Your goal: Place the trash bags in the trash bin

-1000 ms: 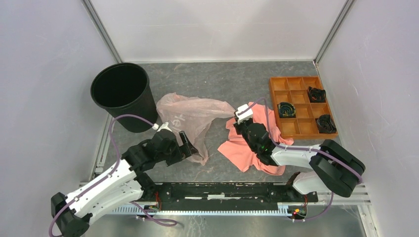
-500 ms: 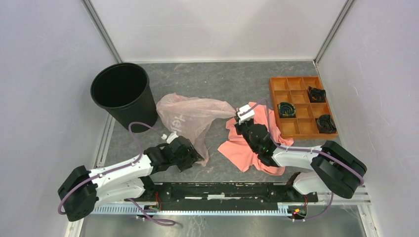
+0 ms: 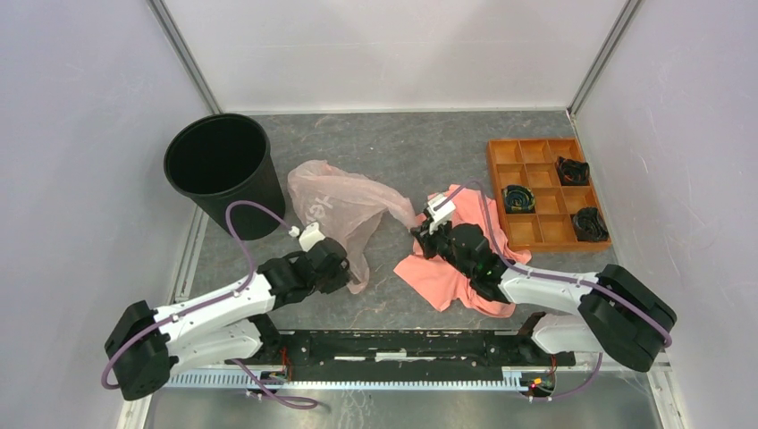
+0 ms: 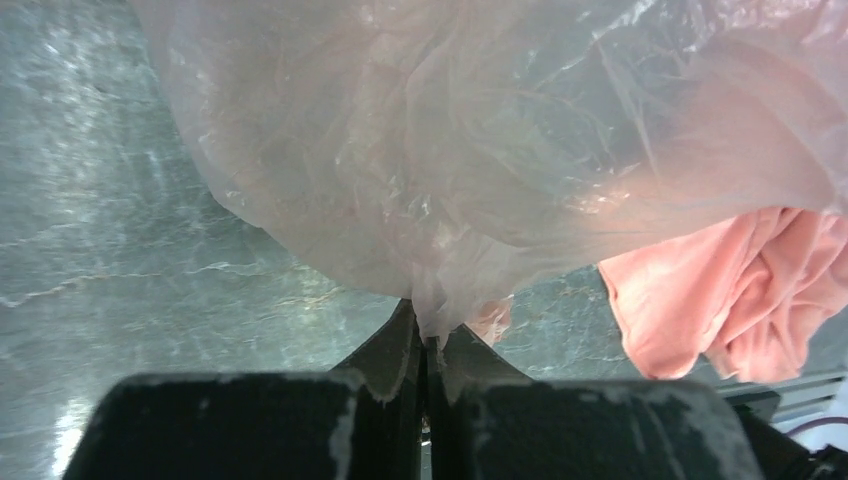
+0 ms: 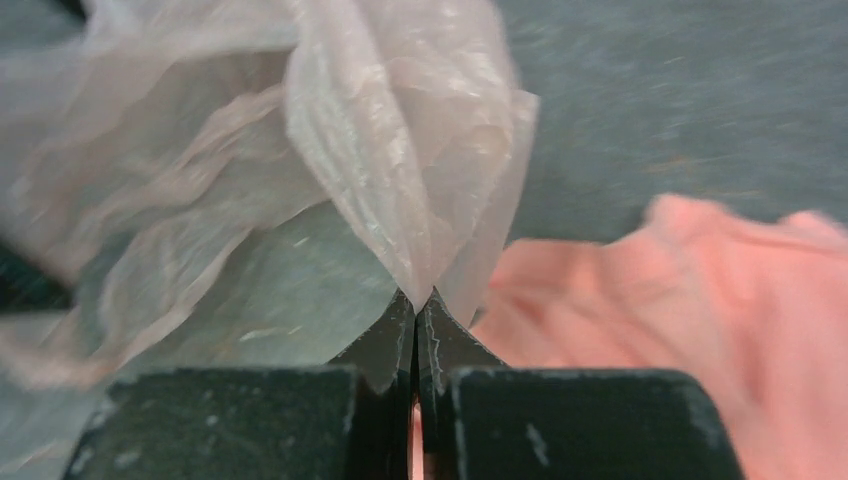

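Note:
The pale pink translucent trash bag (image 3: 344,207) lies spread on the grey table between the two arms. My left gripper (image 3: 350,279) is shut on the bag's near lower edge, and the thin film (image 4: 480,150) bunches out from between its black fingertips (image 4: 400,340). My right gripper (image 3: 416,234) is shut on the bag's right corner, where the plastic (image 5: 400,130) rises in folds from its tips. The black round trash bin (image 3: 219,170) stands upright at the far left, open and apart from both grippers.
A coral-orange cloth (image 3: 465,259) lies crumpled under the right arm, also seen in the left wrist view as the cloth (image 4: 730,290). An orange compartment tray (image 3: 545,192) holding dark coiled items sits at the far right. White walls enclose the table on three sides.
My left gripper came down onto the bag's near edge and shut on it. My right gripper, still shut on the bag's corner, shifted slightly left, and the bag's shape tightened a little.

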Tool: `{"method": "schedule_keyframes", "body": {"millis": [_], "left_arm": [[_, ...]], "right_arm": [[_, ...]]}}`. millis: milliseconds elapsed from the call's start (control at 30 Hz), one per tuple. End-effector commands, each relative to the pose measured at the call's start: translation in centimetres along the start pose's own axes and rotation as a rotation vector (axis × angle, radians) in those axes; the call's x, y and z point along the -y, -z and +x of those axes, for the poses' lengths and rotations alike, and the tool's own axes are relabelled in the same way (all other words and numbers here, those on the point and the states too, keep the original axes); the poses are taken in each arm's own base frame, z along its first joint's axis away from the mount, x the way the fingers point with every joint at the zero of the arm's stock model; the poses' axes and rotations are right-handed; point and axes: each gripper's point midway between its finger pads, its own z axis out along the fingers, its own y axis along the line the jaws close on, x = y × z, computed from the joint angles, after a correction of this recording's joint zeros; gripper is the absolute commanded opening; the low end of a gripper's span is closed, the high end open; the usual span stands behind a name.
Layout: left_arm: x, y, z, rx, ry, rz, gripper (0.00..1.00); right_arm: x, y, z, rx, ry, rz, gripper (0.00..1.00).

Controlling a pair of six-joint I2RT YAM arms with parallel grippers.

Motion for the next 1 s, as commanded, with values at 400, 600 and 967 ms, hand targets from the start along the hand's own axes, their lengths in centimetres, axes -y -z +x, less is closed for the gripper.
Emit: {"method": "schedule_keyframes", "body": {"millis": [400,600,967], "left_arm": [[11.4,3.1,-14.8,0.209,-0.353,0.040,0.02],[27.0,22.7,-34.8,0.627,-0.464,0.326,0.02],[14.8,19.9,-26.9,0.762,-0.253,0.386,0.02]], "right_arm": [[-6.9,-2.5,-7.2,-0.213,-0.525,-0.571,0.01],[0.1,-1.8,-36.9,0.279,-0.257,-0.342,0.00],[-0.1,3.6,-22.0,0.366,-0.081,-0.194,0.01]]}}
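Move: Both shut grippers already hold the slack trash bag: its middle lies about 15 cm ahead of the left hand, level sideways and some 3 cm lower. From the right hand, the bag's middle is roughly 7 cm ahead, 16 cm left and 9 cm down. The trash bin's middle stands about 15 cm ahead of the left hand, 21 cm left and 8 cm higher; the towel's middle is about 4 cm back from the right hand, 11 cm right and 11 cm below. Both hands keep their pinch on the trash bag and fling it fast up off the table by some 45 cm, the right first winding up about 9 cm back, a little left and down before both sweep forward as they climb, the left by about 25 cm. Near the top both whip back towards their bases and draw slightly apart, the left fingers tipping up steeply by some 70 degrees, while the right fingers first dip and then tip up too. ##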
